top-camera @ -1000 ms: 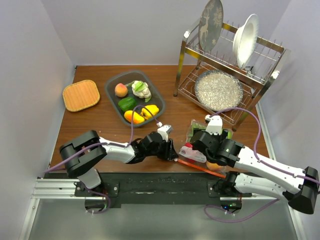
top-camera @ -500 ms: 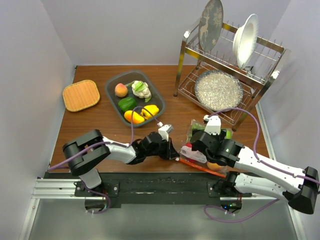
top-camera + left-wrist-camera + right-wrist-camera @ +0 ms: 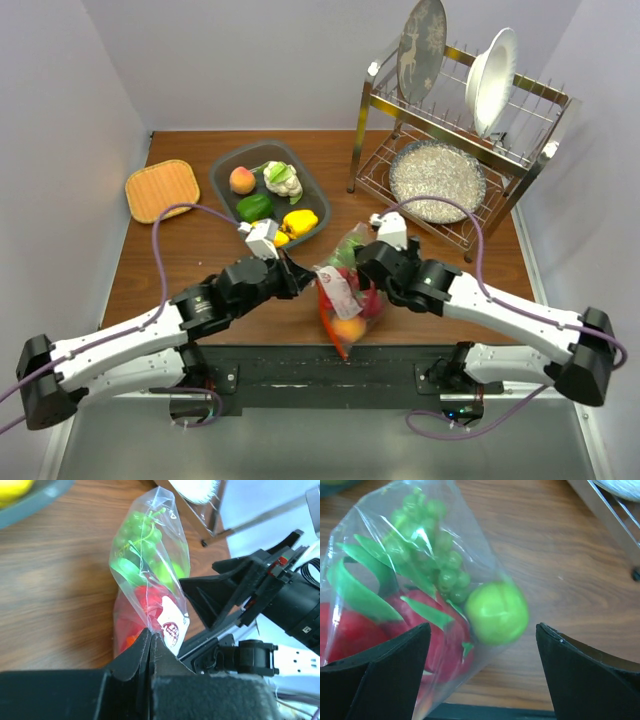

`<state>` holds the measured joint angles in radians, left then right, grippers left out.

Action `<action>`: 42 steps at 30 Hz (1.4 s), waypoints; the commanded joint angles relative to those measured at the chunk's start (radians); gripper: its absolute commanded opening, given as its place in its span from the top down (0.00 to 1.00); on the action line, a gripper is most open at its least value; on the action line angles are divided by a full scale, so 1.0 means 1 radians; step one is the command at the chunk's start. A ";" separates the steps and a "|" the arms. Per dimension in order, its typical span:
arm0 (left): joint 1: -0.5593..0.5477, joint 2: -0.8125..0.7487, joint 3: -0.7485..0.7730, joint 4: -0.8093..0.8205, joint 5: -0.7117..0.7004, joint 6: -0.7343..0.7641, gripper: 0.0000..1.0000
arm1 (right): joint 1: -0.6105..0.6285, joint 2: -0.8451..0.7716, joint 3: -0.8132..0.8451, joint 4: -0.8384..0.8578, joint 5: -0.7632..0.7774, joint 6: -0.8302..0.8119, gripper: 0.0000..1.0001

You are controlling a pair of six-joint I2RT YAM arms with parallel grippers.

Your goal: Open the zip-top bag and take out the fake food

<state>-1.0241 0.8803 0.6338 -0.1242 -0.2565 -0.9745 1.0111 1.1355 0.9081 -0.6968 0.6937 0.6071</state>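
Note:
The zip-top bag [image 3: 343,292] hangs tilted above the table's front middle, and its orange-red zip strip [image 3: 333,338] dangles at the low end. Inside is the fake food: green grapes [image 3: 432,550], a green apple [image 3: 496,612], a red dragon fruit and an orange piece [image 3: 349,327]. My left gripper [image 3: 300,277] is shut on the bag's plastic edge [image 3: 150,630], beside a white label [image 3: 172,630]. My right gripper [image 3: 482,647] is open. Its fingers [image 3: 395,672] straddle the bag's apple end without pinching it.
A grey tray [image 3: 224,188] with several other toy foods sits at the back left, and a woven mat [image 3: 162,190] lies left of it. A dish rack [image 3: 455,140] with two plates and a white bowl [image 3: 436,180] stands at the back right.
My left gripper has shut on the bag and lifted it off the table near the front edge, swinging it left and back. My right gripper followed it and stayed open.

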 commanded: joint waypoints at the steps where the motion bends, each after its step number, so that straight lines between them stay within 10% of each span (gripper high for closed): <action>1: -0.045 -0.043 0.156 -0.209 -0.163 -0.038 1.00 | -0.003 0.093 0.126 0.183 -0.145 -0.124 0.12; 13: -0.277 0.034 0.434 -0.259 -0.411 0.039 1.00 | 0.006 0.328 0.347 0.260 -0.483 -0.199 0.20; 20: -0.255 0.101 0.411 -0.249 -0.443 0.045 1.00 | -0.057 0.163 0.252 0.229 -0.367 -0.170 0.19; 31: 0.036 0.098 0.313 -0.159 -0.050 0.065 1.00 | -0.086 -0.284 -0.051 0.405 -0.385 -0.363 0.30; 42: 0.173 0.066 0.417 -0.230 0.170 0.017 1.00 | 0.038 -0.244 0.009 0.476 -0.441 -0.596 0.46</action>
<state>-0.8810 0.9813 0.9493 -0.3401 -0.1852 -0.9443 1.0119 0.8658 0.8528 -0.3042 0.2729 0.1402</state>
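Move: The bag hangs from the left fingers. Its orange zip strip's middle is about 8 cm back, 3 cm right and 7 cm below that hand; the bag's filled body is some 7 cm right, 2 cm back and 9 cm down. The grey tray is about 18 cm ahead, 10 cm left and 19 cm down. From the right hand, the strip is roughly 12 cm back, 11 cm left and 8 cm down, the filled body about 6 cm back, 7 cm left and 6 cm down. The bag stays pinched at its zip end in the shut left fingers, which draw back and up about 9 cm, then dip forward and finish rising. The right hand sweeps left some 15 cm across the bag's side, returns right while rising, then eases back and left towards the strip's free end, turning about 30 degrees counter-clockwise, fingertips tilting up and fingers partly closing. ##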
